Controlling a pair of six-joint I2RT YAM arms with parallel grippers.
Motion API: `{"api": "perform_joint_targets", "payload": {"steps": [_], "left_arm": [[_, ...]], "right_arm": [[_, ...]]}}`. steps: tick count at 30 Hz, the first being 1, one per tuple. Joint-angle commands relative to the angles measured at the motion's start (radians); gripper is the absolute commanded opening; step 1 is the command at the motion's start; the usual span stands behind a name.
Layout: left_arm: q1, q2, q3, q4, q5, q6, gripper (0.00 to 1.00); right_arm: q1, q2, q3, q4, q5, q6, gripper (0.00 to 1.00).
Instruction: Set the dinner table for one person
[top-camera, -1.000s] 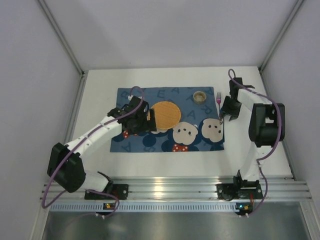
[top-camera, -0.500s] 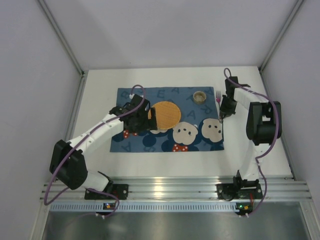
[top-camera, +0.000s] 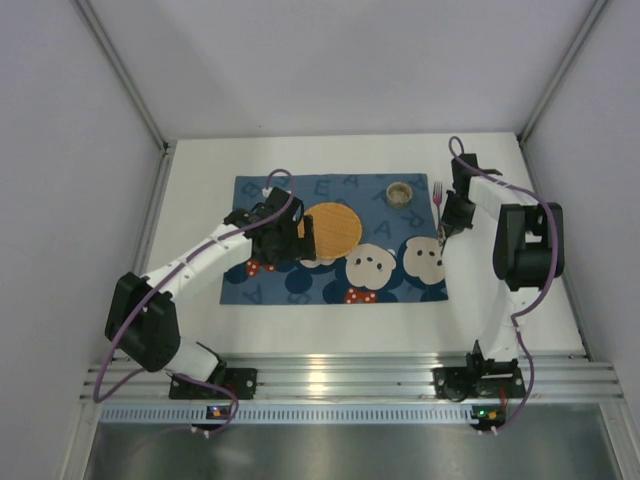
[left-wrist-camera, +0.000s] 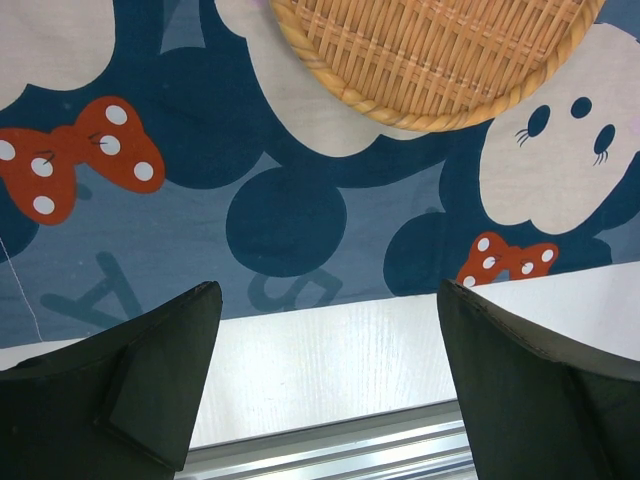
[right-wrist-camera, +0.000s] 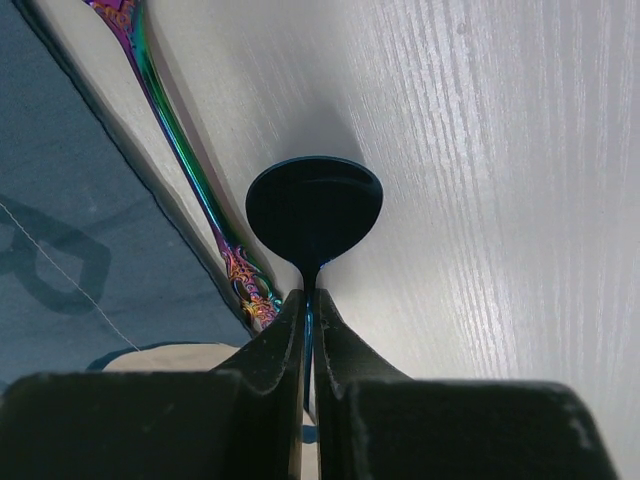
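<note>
The white dinner table (top-camera: 200, 190) carries a blue cartoon placemat (top-camera: 300, 285). A round woven plate (top-camera: 331, 227) lies on the mat and also shows in the left wrist view (left-wrist-camera: 430, 50). My left gripper (top-camera: 290, 243) is open and empty just left of the plate; in its own view (left-wrist-camera: 328, 300) it hangs over the mat's near edge. My right gripper (top-camera: 443, 233) is shut on a spoon's handle (right-wrist-camera: 310, 295), with the dark spoon bowl (right-wrist-camera: 313, 205) low over the table, right of an iridescent fork (right-wrist-camera: 185, 150). The fork (top-camera: 437, 198) lies along the mat's right edge.
A small round cup (top-camera: 400, 191) stands on the mat's far right part. Bare white tabletop (right-wrist-camera: 480, 200) lies right of the spoon. An aluminium rail (top-camera: 330, 375) runs along the near edge. Grey walls enclose the table on three sides.
My right gripper has shifted slightly left toward the fork with the spoon in it. My left gripper has moved a little right toward the plate, still open.
</note>
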Motion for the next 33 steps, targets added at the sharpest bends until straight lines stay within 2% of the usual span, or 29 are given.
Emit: {"api": "perform_joint_targets", "payload": {"steps": [1,6,13,16,22,25,27,33], "left_arm": [[-0.003,0.008,0.044,-0.002,-0.001,0.008,0.94],[-0.003,0.009,0.053,0.000,0.007,0.008,0.94],[-0.003,0.000,0.113,-0.019,0.016,0.003,0.95],[-0.002,-0.009,0.125,-0.026,0.018,-0.001,0.95],[-0.003,-0.055,0.093,-0.026,0.010,-0.020,0.95],[-0.003,-0.087,0.064,-0.026,0.007,-0.033,0.94],[-0.003,-0.104,0.045,-0.022,0.007,-0.044,0.95],[-0.003,-0.178,-0.010,-0.031,0.001,-0.069,0.95]], "right_arm": [[-0.015,-0.034,-0.028,0.013,0.037,-0.022,0.00],[-0.020,-0.091,0.005,-0.016,0.047,-0.019,0.00],[-0.018,-0.129,0.153,-0.093,0.022,-0.006,0.00],[0.019,-0.146,0.208,-0.129,0.008,-0.008,0.00],[0.169,-0.181,0.301,-0.195,0.077,-0.034,0.00],[0.244,-0.186,0.324,-0.209,0.054,-0.032,0.00],[0.307,-0.170,0.324,-0.200,-0.001,-0.028,0.00],[0.445,-0.051,0.342,-0.180,0.010,-0.029,0.00]]}}
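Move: The spoon, already pinched in the right hand, is bound for the free strip of placemat just right of the woven plate, about 21 cm to this hand's left, level ahead and a little below. The plate's middle is some 33 cm left; the small bowl about 13 cm left and 12 cm farther out; the fork roughly 2 cm left and 6 cm ahead. From the left hand that strip lies about 12 cm ahead, 21 cm right and 11 cm below. The spoon, still pinched in the shut right fingers, is lifted off the table, rising steeply some 13 cm with a short forward bulge. It is then swept about 17 cm left over the placemat towards the plate, the forward gain taken back and the height easing down slightly, while the hand turns some 25 degrees counter-clockwise and its fingers tip outward. The open, empty left hand rises about 4 cm. ##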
